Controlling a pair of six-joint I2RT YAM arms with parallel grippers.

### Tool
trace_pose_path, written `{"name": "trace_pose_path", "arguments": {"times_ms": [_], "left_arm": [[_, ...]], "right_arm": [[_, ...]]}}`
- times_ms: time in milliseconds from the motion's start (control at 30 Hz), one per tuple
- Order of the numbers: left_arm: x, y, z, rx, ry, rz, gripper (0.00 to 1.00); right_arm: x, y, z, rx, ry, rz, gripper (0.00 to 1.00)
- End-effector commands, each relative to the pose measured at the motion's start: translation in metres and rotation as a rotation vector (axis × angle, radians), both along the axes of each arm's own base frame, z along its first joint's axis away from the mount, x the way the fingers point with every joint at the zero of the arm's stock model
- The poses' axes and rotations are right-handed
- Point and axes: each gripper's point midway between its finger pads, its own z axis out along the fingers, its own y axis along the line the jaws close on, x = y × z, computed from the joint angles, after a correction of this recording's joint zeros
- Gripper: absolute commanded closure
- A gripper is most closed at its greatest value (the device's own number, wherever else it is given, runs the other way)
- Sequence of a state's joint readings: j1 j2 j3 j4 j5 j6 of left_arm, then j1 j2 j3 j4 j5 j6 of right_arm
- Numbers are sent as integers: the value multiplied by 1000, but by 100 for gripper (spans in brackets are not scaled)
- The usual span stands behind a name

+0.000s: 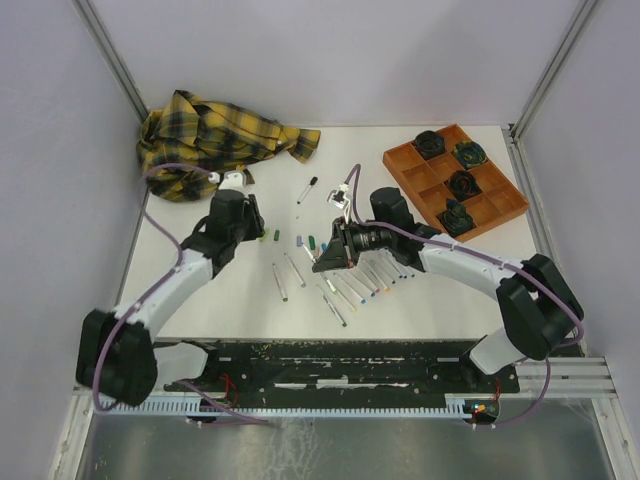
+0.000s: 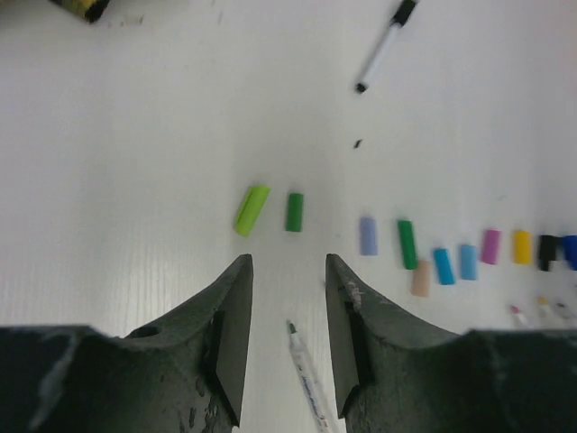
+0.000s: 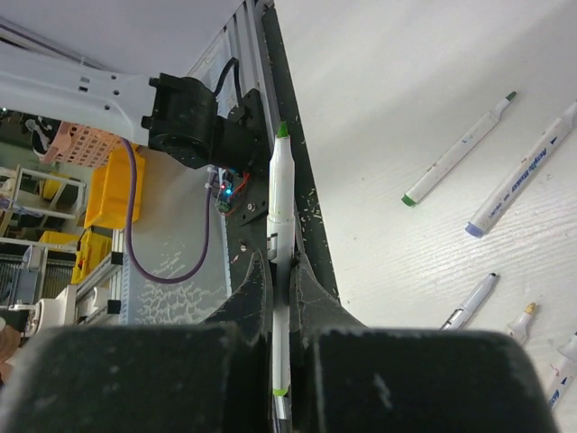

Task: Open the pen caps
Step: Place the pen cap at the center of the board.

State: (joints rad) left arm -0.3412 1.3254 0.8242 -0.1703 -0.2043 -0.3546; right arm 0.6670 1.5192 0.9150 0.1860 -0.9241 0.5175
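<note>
Several pen caps lie in a row on the white table: a light green cap (image 2: 251,209), a green cap (image 2: 294,212), then lavender (image 2: 368,235), blue (image 2: 443,266), pink (image 2: 490,246) and others to the right. My left gripper (image 2: 288,262) hovers just short of the two green caps (image 1: 268,237), open, nothing between its fingers. An uncapped white barrel (image 2: 306,370) lies on the table under its gap. My right gripper (image 3: 281,262) is shut on a white pen (image 3: 280,180) with a bare green tip, held above the table (image 1: 325,262).
A row of uncapped pens (image 1: 360,285) lies in front of the right arm. A pen with a black cap (image 2: 383,47) lies farther back. A yellow plaid cloth (image 1: 215,140) sits at the back left, an orange tray (image 1: 500,212) with dark round objects at the back right.
</note>
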Motion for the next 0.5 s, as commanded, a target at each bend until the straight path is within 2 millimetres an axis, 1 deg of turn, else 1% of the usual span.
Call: {"name": "trace_pose_path", "arguments": {"times_ms": [0,33,67,133,200,267,300,333,367,433,467], "left_arm": [[-21,-13,77,-211,-258,-54,56],[-28,-16,95,-263,-320,-72,53],[-37,-15,111,-299,-374,-71,50],[-55,-8,145,-356,-478,-62,43],[-74,-1,174,-397,-565,-61,36],[-97,7,203,-424,-655,-74,34],[-103,10,209,-420,-669,-73,34],[-114,16,222,-418,-707,-71,34],[-122,21,226,-404,-723,-63,34],[-133,35,229,-361,-743,-31,34],[-137,43,227,-336,-749,-5,34]], "right_arm": [[9,10,6,-25,-21,-24,100],[10,11,2,-41,-16,-34,100],[11,12,0,-52,-16,-45,100],[13,15,-7,-84,-8,-69,100],[14,19,-13,-126,1,-89,100],[18,25,-22,-182,-2,-129,100],[18,29,-27,-212,-5,-146,100],[16,34,-32,-248,-12,-158,100],[15,38,-38,-288,-14,-177,100],[15,47,-50,-380,-17,-223,99],[19,55,-47,-407,-32,-252,100]]}}
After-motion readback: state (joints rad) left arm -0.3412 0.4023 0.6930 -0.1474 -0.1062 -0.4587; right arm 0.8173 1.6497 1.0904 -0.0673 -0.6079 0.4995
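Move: The left hand, empty, stands some 11 cm above the light-green cap, which lies about 2 cm farther out; the dark-green cap is 4 cm to the right of that cap, and the purple cap 10 cm right of it and 2 cm nearer. From the right hand, holding the uncapped light-green pen, the dark-green pen lies about 13 cm left, 2 cm ahead and 17 below; the blue-ended pen is 9 cm left and 5 ahead. The left hand goes on pulling away from the light-green cap it has left on the board, rising some 22 cm while drawing back about 12 cm, its fingers tipping up by about 40 degrees and spreading wider. Meanwhile the right hand, keeping its pinch on the uncapped light-green pen, speeds up to its left and down, about 4 cm each way, towards the dark-green pen, its fingers dipping some 15 degrees and swinging slightly clockwise. ##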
